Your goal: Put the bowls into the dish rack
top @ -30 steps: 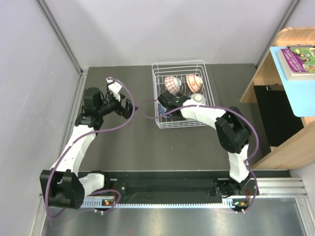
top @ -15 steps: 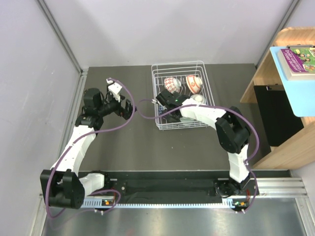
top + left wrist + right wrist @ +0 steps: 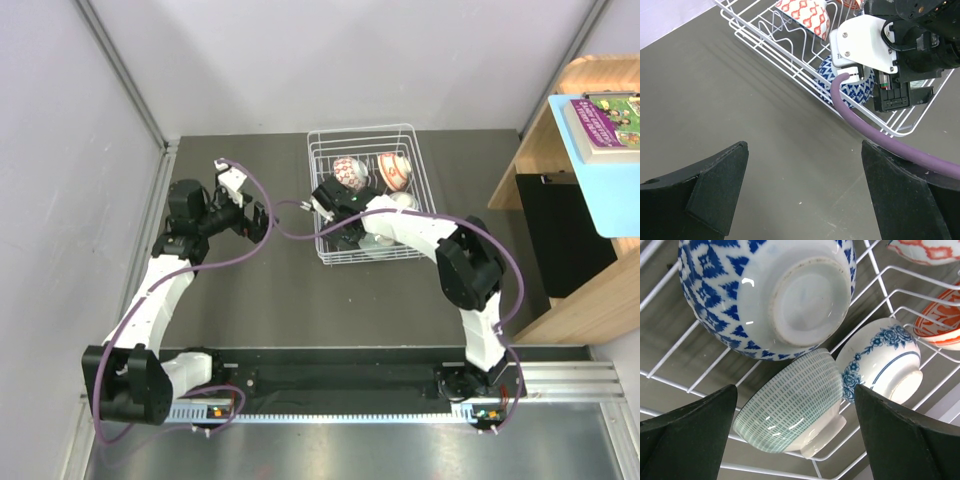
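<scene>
The white wire dish rack [image 3: 362,128] stands at the back centre. Two orange-red bowls [image 3: 350,170] [image 3: 395,168] stand on edge in its far half. My right gripper [image 3: 335,208] hovers over the rack's near left part, open and holding nothing. In the right wrist view a blue-and-white triangle-patterned bowl [image 3: 765,290] lies foot up, with the pale green bowl [image 3: 790,405] and a blue floral bowl [image 3: 880,360] next to it. My right gripper [image 3: 795,388] frames the green bowl without touching it. My left gripper [image 3: 805,200] is open over bare table, left of the rack [image 3: 790,62].
A purple cable [image 3: 880,135] runs from the right wrist across the rack's near corner. A wooden shelf [image 3: 580,200] stands at the right with a blue board on it. Grey walls close the left and the back.
The right gripper has opened fully and shifted a little to the left over the rack. The left arm has hardly moved.
</scene>
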Controlling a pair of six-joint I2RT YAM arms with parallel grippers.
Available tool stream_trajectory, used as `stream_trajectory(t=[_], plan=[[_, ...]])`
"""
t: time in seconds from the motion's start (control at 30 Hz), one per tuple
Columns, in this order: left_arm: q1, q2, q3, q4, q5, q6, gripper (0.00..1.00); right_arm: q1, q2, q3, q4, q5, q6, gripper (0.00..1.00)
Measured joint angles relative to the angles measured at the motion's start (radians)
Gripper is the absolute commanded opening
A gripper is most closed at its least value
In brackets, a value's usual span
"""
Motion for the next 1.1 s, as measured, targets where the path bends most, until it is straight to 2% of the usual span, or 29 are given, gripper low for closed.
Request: stream_trajectory(t=[0.43,0.9,1.1], plan=[[0.005,0.0,-0.005,0.0,0.004,0.0,0.99,0.003,0.039,0.126,-0.025,-0.047,-0.008,1.0],[0.007,0.0,-0.008,0.006,0.008,0.012,0.99,0.004,0.049,0.156,-0.001,-0.027,-0.034,1.0],[0.003,0.044,-0.009,0.006,0.001,0.052,0.99,-0.015,0.002,0.179,0.003,-0.003,-0.033,1.0]])
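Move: The green bowl, already let go, lies just under the right hand's open fingers, about 3 cm to the right, 1 cm ahead and 4 cm below. The blue-patterned bowl is some 4 cm left and 2 cm ahead; the small flowered bowl about 8 cm ahead and 7 cm right; the red-patterned bowl some 14 cm ahead and 1 cm left, all slightly lower. From the left hand, the green bowl lies about 21 cm right, 1 cm ahead and 17 cm down. With its fingers staying wide open, the right hand backs off from the green bowl, first easing left and forward by about 3 cm with a small rise, then hovering briefly. It then climbs faster and on forward, up above the blue-patterned bowl's side of the rack, about 6 cm higher in all, its wrist tilting some 10 degrees so that the fingertips swing slightly farther forward. ##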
